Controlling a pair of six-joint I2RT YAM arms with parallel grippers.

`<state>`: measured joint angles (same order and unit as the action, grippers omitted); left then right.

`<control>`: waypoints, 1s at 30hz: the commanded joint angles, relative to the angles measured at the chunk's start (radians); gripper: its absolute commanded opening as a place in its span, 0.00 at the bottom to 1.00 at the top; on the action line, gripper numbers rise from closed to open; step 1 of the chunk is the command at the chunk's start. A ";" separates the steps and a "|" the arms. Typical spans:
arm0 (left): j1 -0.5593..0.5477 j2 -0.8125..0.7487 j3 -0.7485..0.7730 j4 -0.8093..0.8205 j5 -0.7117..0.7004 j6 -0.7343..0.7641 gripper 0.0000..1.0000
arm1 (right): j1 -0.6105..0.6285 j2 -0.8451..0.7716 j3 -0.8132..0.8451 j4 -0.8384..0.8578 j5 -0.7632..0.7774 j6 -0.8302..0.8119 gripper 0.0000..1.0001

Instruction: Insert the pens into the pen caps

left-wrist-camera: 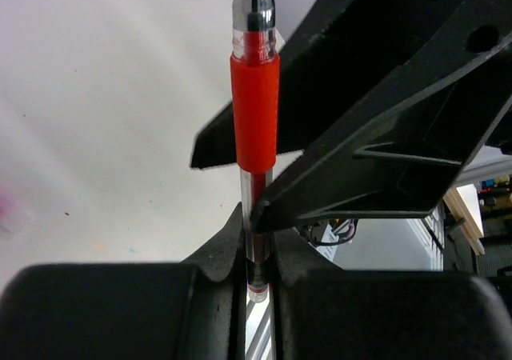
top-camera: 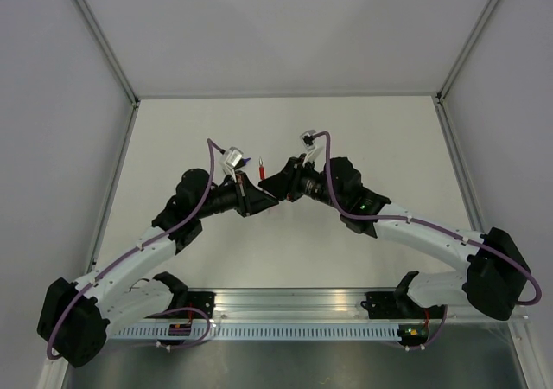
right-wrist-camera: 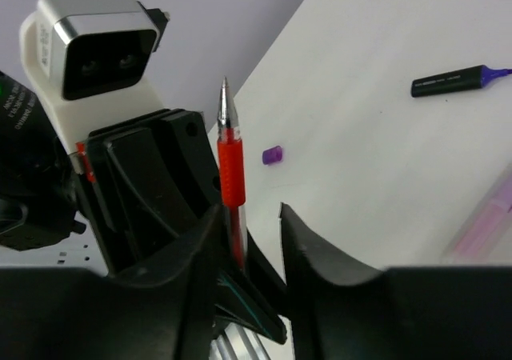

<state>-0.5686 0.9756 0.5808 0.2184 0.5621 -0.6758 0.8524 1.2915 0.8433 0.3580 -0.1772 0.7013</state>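
Note:
A red pen point(left-wrist-camera: 255, 112) with a red grip sleeve stands upright between the fingers of my left gripper point(left-wrist-camera: 256, 240), which is shut on its clear lower barrel. The pen's tip points up, uncapped point(right-wrist-camera: 230, 176). My right gripper point(right-wrist-camera: 250, 224) meets the left one over mid-table point(top-camera: 275, 188). Its jaws stand apart around the same pen, which lies against one finger with a gap to the other. On the table beyond lie a small purple pen cap point(right-wrist-camera: 274, 155) and a dark purple pen point(right-wrist-camera: 456, 81). A pale pink pen point(right-wrist-camera: 484, 224) shows blurred at the right edge.
The left wrist's white camera block point(right-wrist-camera: 92, 52) sits close in front of the right gripper. Grey walls enclose the white table point(top-camera: 285, 130) on three sides. An aluminium rail point(top-camera: 294, 315) runs along the near edge between the arm bases.

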 commanded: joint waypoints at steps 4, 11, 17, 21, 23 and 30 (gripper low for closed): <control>-0.008 -0.011 0.051 -0.111 0.007 0.122 0.02 | 0.002 -0.046 0.108 -0.246 0.168 -0.158 0.48; -0.007 0.009 -0.036 -0.074 -0.037 0.133 0.02 | -0.051 -0.149 0.197 -0.575 0.383 -0.498 0.52; -0.008 0.028 -0.048 -0.096 -0.142 0.157 0.02 | -0.325 -0.088 0.295 -0.714 0.285 -0.993 0.52; -0.008 -0.015 -0.059 -0.120 -0.197 0.171 0.02 | -0.384 -0.006 0.339 -1.003 0.307 -1.296 0.53; -0.008 -0.047 -0.064 -0.132 -0.217 0.174 0.02 | -0.458 0.061 0.402 -1.039 0.372 -1.162 0.54; -0.008 -0.117 -0.076 -0.145 -0.237 0.162 0.02 | -0.722 0.365 0.781 -1.476 0.569 -0.285 0.55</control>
<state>-0.5739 0.8848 0.5167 0.0746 0.3603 -0.5461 0.2111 1.6112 1.5173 -0.8280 0.2970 0.0078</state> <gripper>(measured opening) 0.129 0.546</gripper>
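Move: The right gripper's parting fingers still straddle the red pen, whose middle is 1 cm ahead of and 2 cm above that hand. From the right hand, the red cap lies on the table about 36 cm to the right, level fore and aft, some 26 cm below; the pink marker is 10 cm ahead, 1 cm right, 25 cm below. From the left hand, holding the pen near its tail, the cap is about 34 cm right, 4 cm ahead, 22 cm below. Open the right gripper further and clear the red pen, then swing fast to the right by some 33 cm and forward about 15, sinking late, turning the fingers from pointing left-forward to steeply down and forward as the hand closes on the red cap's side of the table. Keep the pen pinched in the left gripper, dip and partly rise again while easing left. ##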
